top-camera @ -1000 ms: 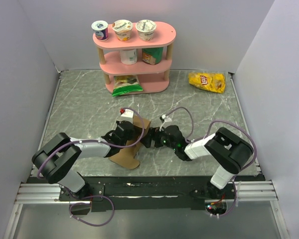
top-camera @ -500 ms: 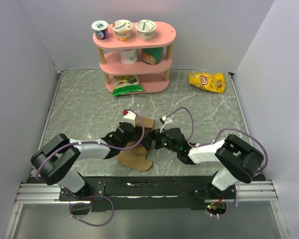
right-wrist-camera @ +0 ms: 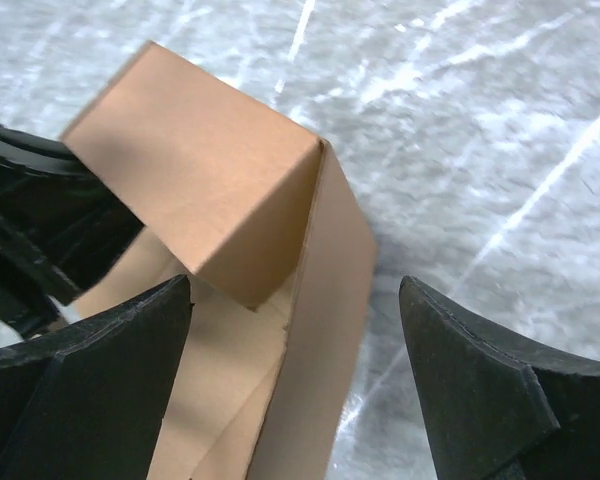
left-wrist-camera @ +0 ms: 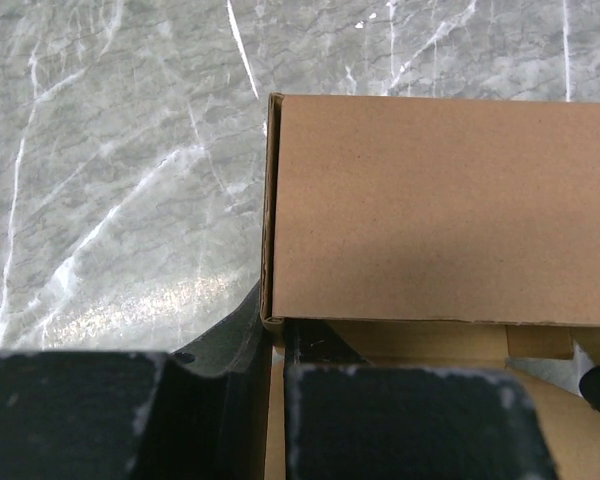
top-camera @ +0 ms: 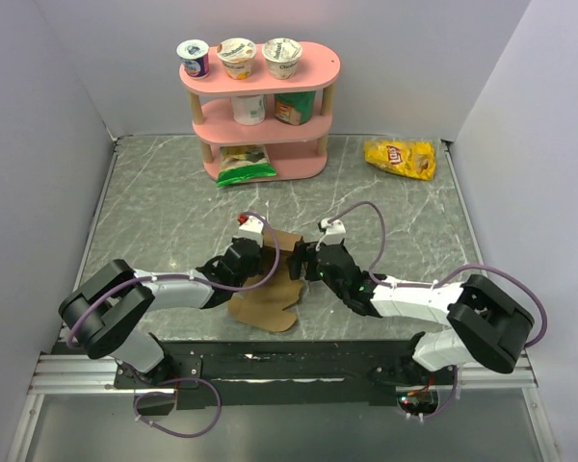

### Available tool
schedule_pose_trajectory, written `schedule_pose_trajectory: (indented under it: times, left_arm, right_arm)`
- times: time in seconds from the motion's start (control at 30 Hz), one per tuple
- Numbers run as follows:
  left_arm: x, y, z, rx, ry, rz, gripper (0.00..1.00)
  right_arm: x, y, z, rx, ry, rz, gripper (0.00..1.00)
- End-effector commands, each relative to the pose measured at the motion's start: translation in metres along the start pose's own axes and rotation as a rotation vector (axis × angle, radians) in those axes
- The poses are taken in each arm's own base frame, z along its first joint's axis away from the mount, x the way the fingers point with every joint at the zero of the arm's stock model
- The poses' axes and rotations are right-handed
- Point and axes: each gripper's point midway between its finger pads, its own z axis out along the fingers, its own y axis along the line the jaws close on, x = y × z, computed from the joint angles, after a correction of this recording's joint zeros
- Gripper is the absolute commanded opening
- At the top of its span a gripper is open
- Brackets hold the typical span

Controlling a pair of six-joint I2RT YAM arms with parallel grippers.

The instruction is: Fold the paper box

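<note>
The paper box (top-camera: 270,289) is plain brown cardboard, partly folded, lying mid-table between the two arms. My left gripper (top-camera: 260,262) is shut on one of its side walls; in the left wrist view the thin wall edge (left-wrist-camera: 271,330) sits pinched between the black fingers, with a folded panel (left-wrist-camera: 440,210) beyond. My right gripper (top-camera: 299,265) is open, its fingers (right-wrist-camera: 90,360) spread on either side of a raised wall of the box (right-wrist-camera: 320,330), not touching it.
A pink three-tier shelf (top-camera: 260,108) with yogurt cups and snack packs stands at the back. A yellow chip bag (top-camera: 400,158) lies at the back right. Grey walls close in the table left and right.
The right arm has swung its forearm out to the right and brought its open gripper up to the box's right wall. The box has shifted slightly right with the left gripper holding it.
</note>
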Motion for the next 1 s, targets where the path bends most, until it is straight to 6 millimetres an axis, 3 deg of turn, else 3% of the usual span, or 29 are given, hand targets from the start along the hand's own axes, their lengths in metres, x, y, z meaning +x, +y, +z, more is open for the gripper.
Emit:
schedule_pose_trajectory:
  times: [0.0, 0.13, 0.3, 0.7, 0.8, 0.9, 0.93, 0.97]
  left_arm:
    - [0.006, 0.007, -0.004, -0.047, 0.033, -0.001, 0.01]
    - [0.005, 0.011, -0.004, -0.073, 0.032, 0.006, 0.01]
    - [0.003, 0.011, -0.004, -0.075, 0.028, 0.009, 0.01]
    - [0.002, 0.011, -0.005, -0.071, 0.026, 0.009, 0.01]
    - [0.001, 0.010, -0.005, -0.065, 0.024, 0.007, 0.01]
    - [0.001, 0.009, -0.006, -0.067, 0.023, 0.011, 0.01]
    - [0.001, 0.007, -0.006, -0.066, 0.022, 0.015, 0.01]
    - [0.000, 0.008, -0.007, -0.069, 0.019, 0.015, 0.01]
  right_arm:
    - [-0.002, -0.003, -0.010, 0.088, -0.007, -0.001, 0.90]
    - [-0.002, 0.000, -0.029, 0.091, -0.005, 0.022, 0.92]
    - [0.000, -0.011, -0.048, 0.108, -0.025, 0.038, 0.92]
    - [0.022, -0.043, -0.059, 0.236, 0.029, 0.051, 0.67]
    - [0.016, -0.043, -0.058, 0.232, -0.001, 0.047, 0.55]
    - [0.014, -0.047, -0.055, 0.275, -0.003, 0.038, 0.34]
    - [0.011, -0.047, -0.054, 0.293, 0.001, 0.034, 0.22]
    - [0.011, -0.049, -0.054, 0.313, 0.003, 0.045, 0.19]
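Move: The box's right side flap already runs between the right hand's open fingers, its middle roughly 1 cm back, 1 cm right and 2 cm below that hand. The folded end wall is about 4 cm ahead and 3 cm left of the right hand, near its height; the floor panel is about 7 cm back, 6 cm left and 8 cm below. From the left hand, which grips the end wall's left corner, the flap's middle is about 8 cm right, 1 cm back. Back along the side flap and then to its right goes the right hand, dipping slightly, rising about 3 cm, and sinking again to finish about 6 cm right, 4 cm back and a little lower. The wrist turns some 10 degrees clockwise as the wide-open fingers close in on the flap's free end; the left hand keeps its pinch on the end wall's corner. ##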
